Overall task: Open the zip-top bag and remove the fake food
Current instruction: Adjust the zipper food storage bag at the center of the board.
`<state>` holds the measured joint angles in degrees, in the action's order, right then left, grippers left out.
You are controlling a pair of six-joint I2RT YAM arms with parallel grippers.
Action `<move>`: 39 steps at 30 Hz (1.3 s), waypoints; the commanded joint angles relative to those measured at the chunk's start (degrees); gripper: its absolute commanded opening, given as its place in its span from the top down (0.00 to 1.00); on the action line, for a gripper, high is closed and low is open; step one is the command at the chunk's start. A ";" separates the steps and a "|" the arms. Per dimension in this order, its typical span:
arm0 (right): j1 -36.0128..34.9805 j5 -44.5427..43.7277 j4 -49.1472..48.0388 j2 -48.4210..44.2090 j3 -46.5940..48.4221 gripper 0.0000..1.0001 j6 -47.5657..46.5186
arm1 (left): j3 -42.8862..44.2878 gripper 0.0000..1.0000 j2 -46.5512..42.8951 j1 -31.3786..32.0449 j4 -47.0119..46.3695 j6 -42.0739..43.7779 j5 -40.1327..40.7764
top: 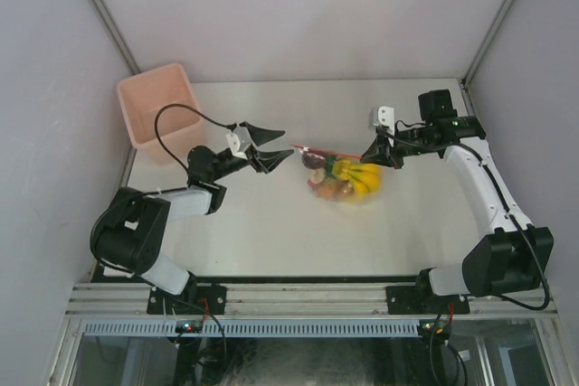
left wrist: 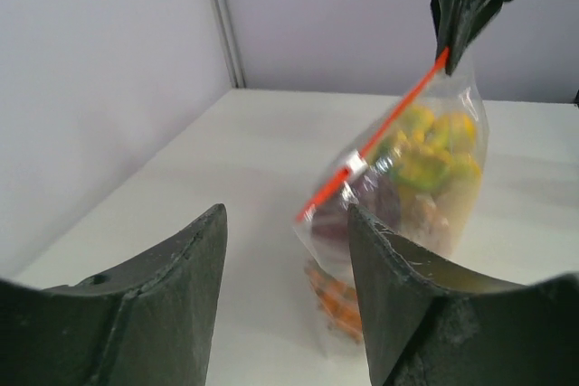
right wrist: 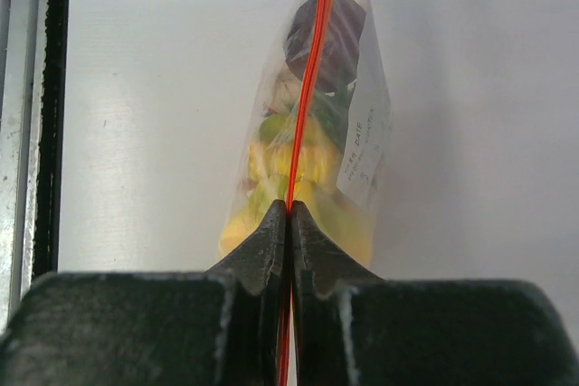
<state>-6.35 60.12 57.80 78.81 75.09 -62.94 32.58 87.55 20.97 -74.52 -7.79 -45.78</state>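
Note:
The zip-top bag (top: 344, 180) hangs just over the table, clear and crinkly, its red zip strip (top: 327, 151) running along the top. My right gripper (top: 374, 158) is shut on the strip's right end; its jaws are pressed together on the red line (right wrist: 289, 210). Inside the bag sits the fake food (top: 360, 178): yellow banana pieces (right wrist: 298, 169), green bits, and a dark purple piece (right wrist: 326, 33). My left gripper (top: 285, 145) is open, at the strip's free left end (left wrist: 308, 210), which shows just off its right finger (left wrist: 380, 259). I cannot tell whether they touch.
A pink square bin (top: 156, 101) stands at the table's back left corner. Grey walls close in the left, back and right sides. The metal rail of the near table edge (right wrist: 27, 133) shows in the right wrist view. A white label (right wrist: 366, 146) sticks to the bag.

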 commanded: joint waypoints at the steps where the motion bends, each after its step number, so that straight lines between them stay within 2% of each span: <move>1: 0.01 4.02 3.40 0.22 3.10 1.00 -6.57 | 7.83 0.42 3.38 -0.09 -4.89 0.40 -6.23; 6: 0.27 3.92 4.13 0.99 4.08 1.00 -6.50 | 11.77 0.55 8.19 0.61 -5.07 -3.71 -13.36; 14: 1.20 4.04 4.25 1.06 4.49 1.00 -6.50 | 11.70 0.57 9.22 1.02 -5.11 -3.80 -16.14; 22: 1.52 5.18 5.57 2.14 5.67 1.00 -7.20 | 10.95 0.52 8.70 0.60 -5.11 -0.66 -14.85; 26: 1.60 5.20 5.79 2.14 5.62 1.00 -7.36 | 12.37 0.53 10.93 1.35 -5.11 0.03 -14.69; 32: 1.60 5.56 5.79 2.57 5.71 1.00 -7.29 | 15.02 0.61 13.17 2.59 -5.06 -1.58 -15.85; 34: 1.60 5.46 5.91 2.58 5.76 1.00 -7.16 | 15.31 0.66 13.51 2.96 -5.11 -1.88 -15.96; 36: 1.60 5.05 5.90 2.54 5.77 1.00 -7.20 | 15.64 0.79 13.46 3.23 -5.11 -2.46 -16.17; 38: 1.46 4.52 5.64 2.33 5.92 1.00 -6.88 | 15.60 0.98 13.01 3.32 -5.18 -3.31 -15.79; 39: 1.55 4.29 5.50 2.20 6.13 0.97 -6.70 | 15.32 0.99 12.55 3.42 -5.17 -3.77 -15.07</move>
<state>-4.95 62.19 64.16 81.47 78.24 -68.86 45.50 100.99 23.88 -77.30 -10.24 -60.84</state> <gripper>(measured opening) 0.003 0.059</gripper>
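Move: Just off the left fingertips, the zipper slider near the bag's free corner lies about 5 cm to the right, about 1 cm back and 1 cm lower. The purple fruit in the bag is some 7 cm right, 5 cm back and 7 cm below that hand. From the right hand, which already pinches the zipper's other end, the slider lies about 14 cm left and 3 cm ahead, roughly level; the bananas sit some 4 cm back and 7 cm below. Reaching to the right towards the bag's free corner, the left hand goes about 5 cm in two short advances, first rising some 2 cm and dipping again, pausing midway. It turns nearly 20 degrees clockwise so its fingers point almost straight right, narrows them, then closes them on the end of the red zipper strip beside the slider. The right hand stays, keeping its pinch on the other end. ##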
